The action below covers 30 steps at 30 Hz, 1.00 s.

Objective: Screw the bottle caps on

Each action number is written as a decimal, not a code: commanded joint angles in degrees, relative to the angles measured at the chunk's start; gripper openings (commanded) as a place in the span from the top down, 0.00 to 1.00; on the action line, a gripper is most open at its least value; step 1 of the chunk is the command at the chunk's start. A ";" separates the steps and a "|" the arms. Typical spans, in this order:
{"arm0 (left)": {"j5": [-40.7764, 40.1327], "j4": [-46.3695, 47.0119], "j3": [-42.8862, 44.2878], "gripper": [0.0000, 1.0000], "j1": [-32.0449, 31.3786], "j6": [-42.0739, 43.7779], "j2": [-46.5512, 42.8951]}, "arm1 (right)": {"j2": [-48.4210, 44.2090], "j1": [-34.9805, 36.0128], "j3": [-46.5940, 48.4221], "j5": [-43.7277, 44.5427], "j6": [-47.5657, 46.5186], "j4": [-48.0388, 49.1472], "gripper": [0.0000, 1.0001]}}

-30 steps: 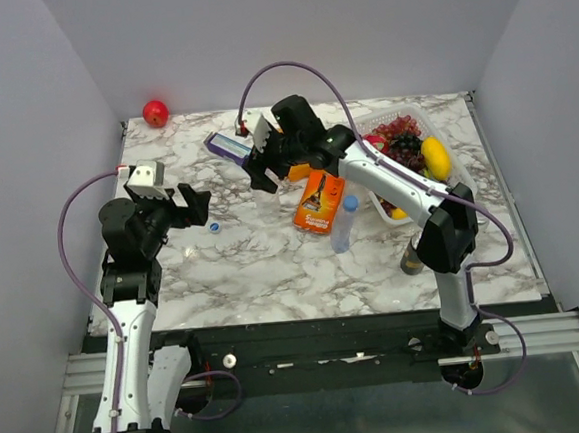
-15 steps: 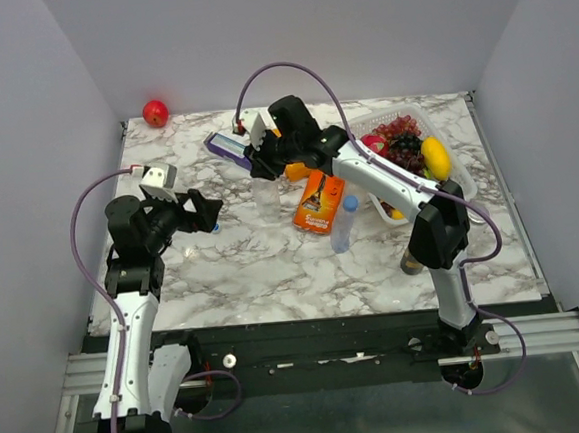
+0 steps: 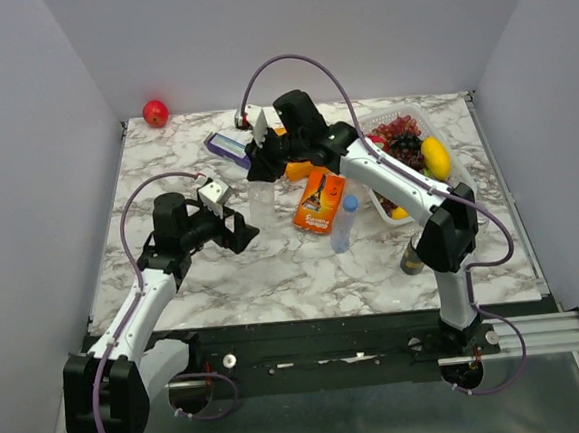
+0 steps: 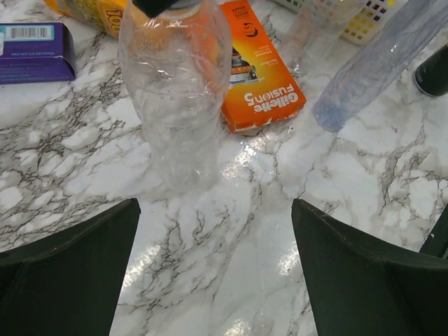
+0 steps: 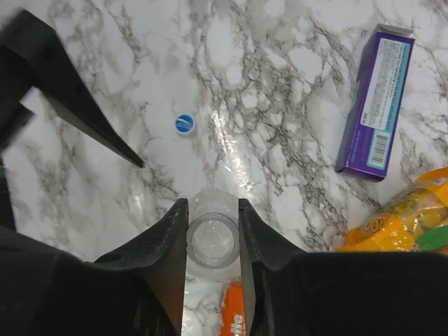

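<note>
A clear uncapped bottle (image 3: 265, 200) (image 4: 175, 91) stands upright on the marble table (image 3: 274, 268). My right gripper (image 3: 263, 168) (image 5: 212, 210) is shut on its neck, and the open mouth (image 5: 212, 241) shows between the fingers. A loose blue cap (image 5: 185, 124) lies on the table left of this bottle; in the top view my left gripper hides it. My left gripper (image 3: 240, 230) (image 4: 214, 203) is open and empty, well above the table just short of the bottle. A second bottle (image 3: 343, 227) (image 4: 378, 66), with a blue cap (image 3: 350, 204) on it, stands to the right.
An orange razor box (image 3: 319, 202) (image 4: 262, 70) lies right of the held bottle. A purple box (image 3: 226, 146) (image 5: 378, 105) and an orange snack bag (image 5: 392, 224) lie behind it. A white fruit basket (image 3: 446, 192), a dark can (image 3: 411, 257) and a red ball (image 3: 155, 113) are farther off.
My right gripper has shut on the bottle's neck. My left arm has swung right and come down, bringing its open gripper up to the bottle and over the loose cap.
</note>
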 commanded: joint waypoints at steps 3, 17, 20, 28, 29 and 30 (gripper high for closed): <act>-0.74 10.76 -0.76 0.01 -2.01 1.41 6.61 | -6.73 0.33 -1.32 -10.17 8.09 -0.07 0.90; 5.67 16.57 1.70 0.05 -3.68 0.01 14.28 | -7.79 0.33 -1.84 -15.45 13.99 2.04 0.91; 8.74 15.60 2.15 0.14 -3.68 0.97 14.72 | -7.87 0.42 -2.11 -15.72 13.99 2.13 0.90; 10.96 14.29 1.53 0.48 -3.68 0.45 14.72 | -8.40 0.33 -2.81 -14.41 13.90 2.04 0.73; 10.78 13.50 1.44 0.50 -3.60 0.53 14.28 | -8.66 0.33 -2.55 -13.10 13.55 1.87 0.65; 10.61 11.66 1.27 0.51 -3.42 0.80 12.89 | -9.01 0.33 -1.33 -8.99 11.81 1.78 0.52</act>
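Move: The clear uncapped bottle's middle is some 9 cm ahead of my left hand, 4 cm right and 3 cm lower; its neck is in my right fingers, the middle about 9 cm straight below that hand. From my right hand, the left gripper sits about 9 cm back, 4 cm left and 6 cm lower. From my left hand, a loose blue cap lies 12 cm ahead, 7 cm left, 15 cm down; the orange packet 16 cm ahead, 17 cm right, 14 cm down; the blue-capped bottle 4 cm ahead, 21 cm right. Keeping the neck pinched, I lift the clear bottle about 7 cm and draw it back some 5 cm with my right hand, mostly at once, tilting it around 15 degrees to swing its foot towards my left gripper. My open left hand slips right and down, a little forward first, then shuts partway around the bottle's lower body, turning some 10 degrees clockwise. ##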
